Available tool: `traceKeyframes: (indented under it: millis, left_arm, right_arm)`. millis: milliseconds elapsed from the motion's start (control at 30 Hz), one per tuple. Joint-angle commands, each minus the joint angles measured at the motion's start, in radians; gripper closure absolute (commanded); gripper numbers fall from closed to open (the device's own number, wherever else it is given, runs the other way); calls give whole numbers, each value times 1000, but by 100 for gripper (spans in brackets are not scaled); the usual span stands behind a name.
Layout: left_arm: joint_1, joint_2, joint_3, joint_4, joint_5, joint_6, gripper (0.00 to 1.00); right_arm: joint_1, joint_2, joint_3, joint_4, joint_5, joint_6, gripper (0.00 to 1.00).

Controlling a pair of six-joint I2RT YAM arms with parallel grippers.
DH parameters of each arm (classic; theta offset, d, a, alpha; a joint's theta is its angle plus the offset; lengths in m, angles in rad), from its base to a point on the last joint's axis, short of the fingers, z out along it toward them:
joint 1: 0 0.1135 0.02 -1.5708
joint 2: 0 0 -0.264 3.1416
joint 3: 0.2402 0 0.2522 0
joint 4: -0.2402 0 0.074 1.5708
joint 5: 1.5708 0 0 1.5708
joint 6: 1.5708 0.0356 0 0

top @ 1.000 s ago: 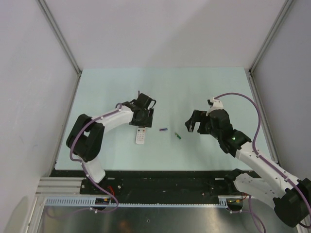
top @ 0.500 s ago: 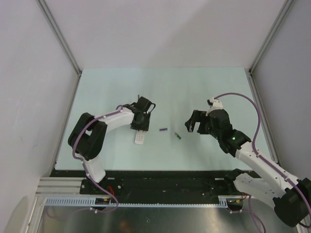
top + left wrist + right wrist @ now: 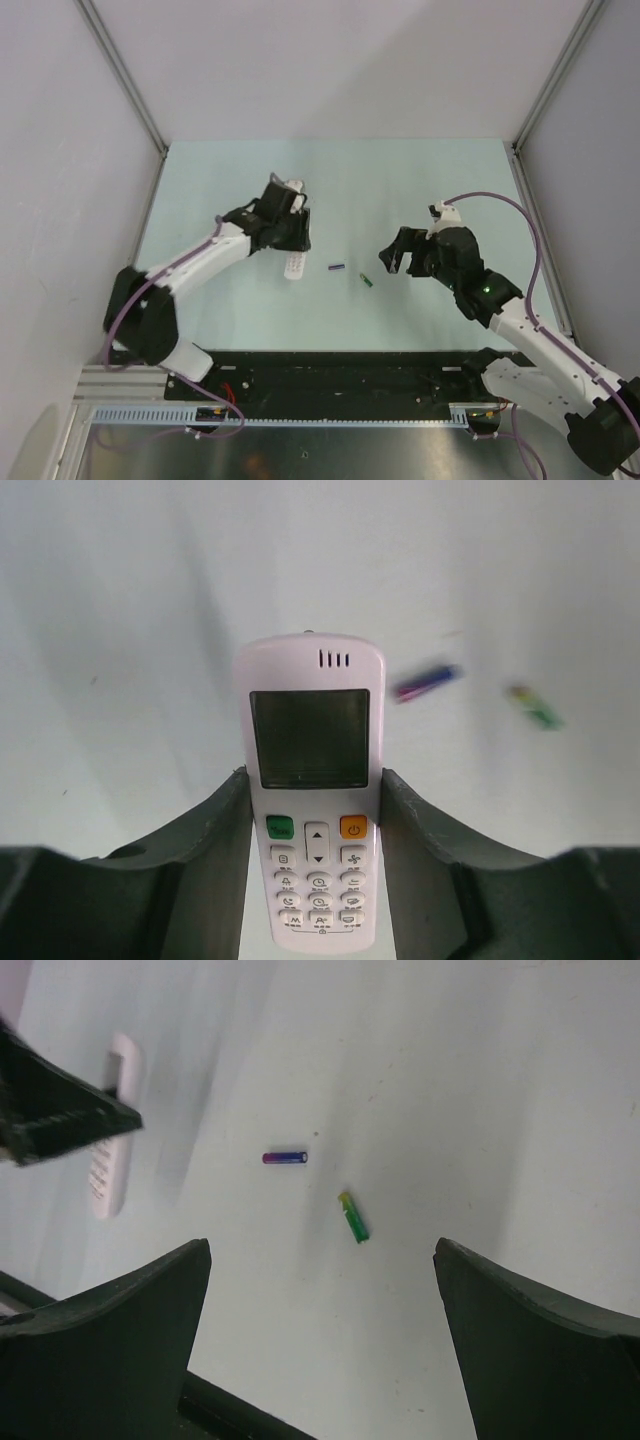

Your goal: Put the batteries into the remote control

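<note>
The white remote control (image 3: 312,740) faces the left wrist camera, display and buttons up. My left gripper (image 3: 312,776) is shut on it, both dark fingers pressed against its long sides. From above, the remote control (image 3: 297,267) hangs out from under the left gripper (image 3: 291,247). Two batteries lie on the table to its right: a purple-blue battery (image 3: 337,267) and a green battery (image 3: 367,280). My right gripper (image 3: 392,255) hovers just right of them, open wide and empty. In the right wrist view, the green battery (image 3: 354,1218) lies ahead of the right gripper (image 3: 322,1246), with the purple-blue battery (image 3: 285,1158) further left.
The pale green table (image 3: 430,190) is walled by grey panels on the left, back and right. A black rail (image 3: 330,365) runs along its near edge. In the right wrist view, the remote control (image 3: 110,1155) and a left finger (image 3: 60,1110) show at the far left.
My left gripper has closed on the remote. The left arm has lifted the remote off the table. The right arm has hardly moved.
</note>
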Motion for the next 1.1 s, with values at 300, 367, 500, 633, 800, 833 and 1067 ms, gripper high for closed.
traceKeyframes:
  millis: [300,367,500,633,800,833,1067]
  left_arm:
    - [8,-458,-152,775,700,-233,100]
    - [6,-474,-177,862,737,-319,100]
    - [2,-491,-253,1184,809,-485,100]
    - [-14,-500,-306,1438,820,-631,100]
    - [-26,-497,-287,1529,846,-720,100]
    - [-27,-504,-290,1535,840,-721,100]
    - [-46,-515,-307,1572,880,-720,100]
  right_arm:
    - [-93,-116,42,256,-564,146,0]
    - [-84,-139,31,305,-618,169,0]
    - [-74,-193,-5,461,-633,234,0]
    - [-76,-170,-59,690,-723,354,0]
    - [-64,-79,-87,895,-779,451,1]
    - [-56,-81,-88,885,-756,434,1]
    - [-25,14,-88,1086,-832,569,0]
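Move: The left hand already holds the remote control between its fingers, lifted clear of the table. From that hand, the right gripper it will meet is about 26 cm to the right, 5 cm nearer the base and 9 cm higher; the purple battery lies 10 cm right, 1 cm ahead and 8 cm below. From the open right hand, the remote is about 26 cm left, 5 cm ahead and 9 cm lower, and the green battery 8 cm left, 3 cm ahead and 17 cm below. Still pinching the remote control by its sides, the left hand lifts it steeply, some 34 cm, also drawing back and going right towards the other gripper, while its wrist swings round roughly 90 degrees until the fingers point right. The right hand, wide open and touching nothing, rises about 16 cm, moves left and back, and turns its fingers leftward to face the remote. ##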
